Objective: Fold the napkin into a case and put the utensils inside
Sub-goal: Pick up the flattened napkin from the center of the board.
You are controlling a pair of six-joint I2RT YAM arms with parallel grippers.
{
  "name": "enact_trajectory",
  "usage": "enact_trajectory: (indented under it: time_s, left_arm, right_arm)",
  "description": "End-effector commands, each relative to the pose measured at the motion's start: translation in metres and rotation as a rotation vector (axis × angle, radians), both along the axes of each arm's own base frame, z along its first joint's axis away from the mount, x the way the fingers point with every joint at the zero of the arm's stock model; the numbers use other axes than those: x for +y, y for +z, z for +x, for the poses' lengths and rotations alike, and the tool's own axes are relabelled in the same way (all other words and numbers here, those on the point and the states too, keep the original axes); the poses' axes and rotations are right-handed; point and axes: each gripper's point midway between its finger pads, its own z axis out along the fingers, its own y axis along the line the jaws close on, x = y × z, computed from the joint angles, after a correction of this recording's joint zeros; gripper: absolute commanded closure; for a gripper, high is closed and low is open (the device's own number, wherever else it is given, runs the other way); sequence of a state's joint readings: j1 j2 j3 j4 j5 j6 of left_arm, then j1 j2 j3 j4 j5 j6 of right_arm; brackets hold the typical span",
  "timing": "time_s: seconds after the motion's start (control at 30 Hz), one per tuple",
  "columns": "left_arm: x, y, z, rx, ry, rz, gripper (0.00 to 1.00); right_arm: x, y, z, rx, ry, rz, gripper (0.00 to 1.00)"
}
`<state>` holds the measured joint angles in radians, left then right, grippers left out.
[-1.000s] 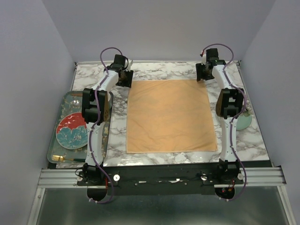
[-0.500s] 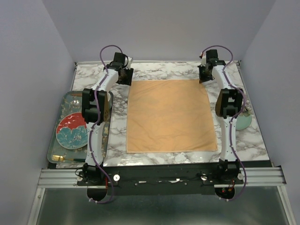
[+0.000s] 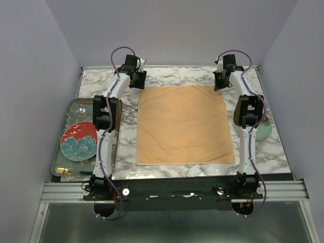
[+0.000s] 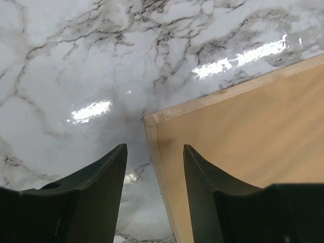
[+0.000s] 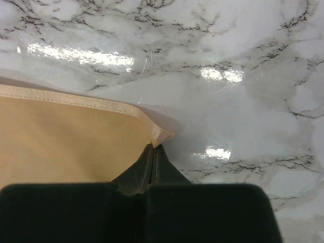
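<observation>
The peach-orange napkin (image 3: 185, 124) lies spread flat on the marble table. My left gripper (image 3: 137, 81) is at its far left corner. In the left wrist view this gripper (image 4: 154, 147) is open, its two dark fingers straddling the side hem of the napkin (image 4: 243, 131) just below the corner. My right gripper (image 3: 218, 83) is at the far right corner. In the right wrist view it (image 5: 153, 147) is shut, pinching the tip of the napkin (image 5: 66, 136), which is puckered up. A gold fork (image 3: 63, 171) of the utensils lies on the tray at the left. No case shows.
A grey patterned tray (image 3: 56, 152) sits at the table's left edge, carrying a red and teal plate (image 3: 78, 140). A pale green plate (image 3: 263, 132) sits by the right arm. Walls enclose the table on three sides.
My right gripper has shut on the napkin's far right corner. My left arm has shifted slightly right and farther back, its gripper still open.
</observation>
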<state>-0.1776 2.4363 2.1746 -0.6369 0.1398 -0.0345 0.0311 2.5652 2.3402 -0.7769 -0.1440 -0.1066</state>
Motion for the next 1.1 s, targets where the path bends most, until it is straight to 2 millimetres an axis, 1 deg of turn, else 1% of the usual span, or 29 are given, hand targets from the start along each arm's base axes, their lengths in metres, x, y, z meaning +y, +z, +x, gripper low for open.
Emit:
enact_trajectory:
  time_s: [0.0,0.03,0.1,0.27,0.47,0.53,0.57,0.6,0.67,0.7,0.73,0.77,0.8,0.83,0.87,0.9,0.93,0.97,1.0,1.03,1.07]
  left_arm:
    - [-0.016,-0.013,0.008,0.032,-0.019,0.005,0.44]
    - [-0.019,-0.014,0.009,0.034,-0.023,0.012,0.44]
    - [-0.017,-0.018,0.009,0.043,-0.012,0.031,0.45]
    - [-0.027,-0.028,-0.003,0.085,-0.049,0.065,0.47]
    - [-0.028,-0.041,-0.014,0.129,-0.049,0.118,0.47]
    - [-0.028,-0.042,-0.016,0.137,-0.051,0.118,0.51]
    - [-0.028,-0.042,-0.016,0.136,-0.05,0.12,0.57]
    - [-0.028,-0.041,-0.018,0.135,-0.05,0.119,0.61]
    - [-0.029,-0.036,-0.014,0.107,-0.053,0.114,0.68]
    - [-0.028,-0.031,-0.015,0.097,-0.054,0.112,0.77]
    - [-0.03,-0.024,-0.008,0.059,-0.051,0.103,0.81]
    - [-0.032,-0.02,-0.006,0.043,-0.054,0.094,0.84]
    - [-0.032,-0.01,-0.003,0.012,-0.071,0.101,0.94]
    - [-0.033,-0.003,0.002,-0.019,-0.072,0.094,0.99]
    - [-0.034,0.004,0.005,-0.037,-0.069,0.085,1.0]
    - [-0.035,0.017,0.006,-0.062,-0.069,0.075,1.0]
    - [-0.038,0.026,0.01,-0.095,-0.071,0.063,1.0]
    - [-0.039,0.033,0.01,-0.113,-0.076,0.055,1.0]
    - [-0.039,0.044,0.004,-0.13,-0.086,0.048,1.0]
    - [-0.04,0.056,0.008,-0.177,-0.089,0.039,1.0]
    - [-0.04,0.062,0.006,-0.194,-0.096,0.036,1.0]
  right_arm:
    - [0.006,0.023,-0.004,-0.033,0.034,0.02,1.0]
    - [0.006,0.023,-0.004,-0.033,0.036,0.02,0.99]
    - [0.006,0.024,-0.005,-0.033,0.036,0.022,0.99]
    - [0.007,0.031,-0.008,-0.034,0.036,0.032,0.99]
    - [0.012,0.044,-0.013,-0.041,0.054,0.051,0.99]
    - [0.013,0.046,-0.014,-0.042,0.062,0.057,0.99]
    - [0.014,0.047,-0.015,-0.044,0.068,0.059,0.99]
    - [0.016,0.048,-0.016,-0.044,0.073,0.068,1.0]
    - [0.017,0.049,-0.019,-0.042,0.082,0.077,0.99]
    - [0.019,0.054,-0.02,-0.047,0.089,0.088,0.99]
    - [0.02,0.057,-0.02,-0.051,0.095,0.091,0.99]
    - [0.021,0.058,-0.021,-0.052,0.102,0.094,0.99]
    - [0.021,0.063,-0.022,-0.06,0.106,0.096,0.99]
    - [0.023,0.064,-0.023,-0.061,0.115,0.099,0.99]
    - [0.023,0.068,-0.023,-0.069,0.122,0.096,0.99]
    - [0.022,0.07,-0.025,-0.069,0.125,0.094,1.0]
    - [0.021,0.078,-0.026,-0.083,0.127,0.088,1.0]
    - [0.022,0.082,-0.027,-0.09,0.137,0.082,0.99]
    - [0.021,0.083,-0.03,-0.09,0.141,0.079,0.99]
    - [0.02,0.09,-0.033,-0.1,0.144,0.074,0.99]
    - [0.021,0.091,-0.036,-0.1,0.15,0.073,1.0]
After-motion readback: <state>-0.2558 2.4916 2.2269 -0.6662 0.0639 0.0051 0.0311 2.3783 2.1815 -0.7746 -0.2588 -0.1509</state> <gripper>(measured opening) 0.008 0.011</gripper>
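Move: The open left hand hovers by the napkin's far left corner, which lies about 2 cm to its right and 3 cm below; the patterned plate sits some 27 cm back and 27 cm left. The right hand already holds the far right corner between its shut fingertips, with the far left corner about 41 cm to its left and level ahead; the green plate is roughly 20 cm back and 17 cm right. Left hand moves about 3 cm right and down, pinches its corner; right lifts its held corner about 5 cm. ##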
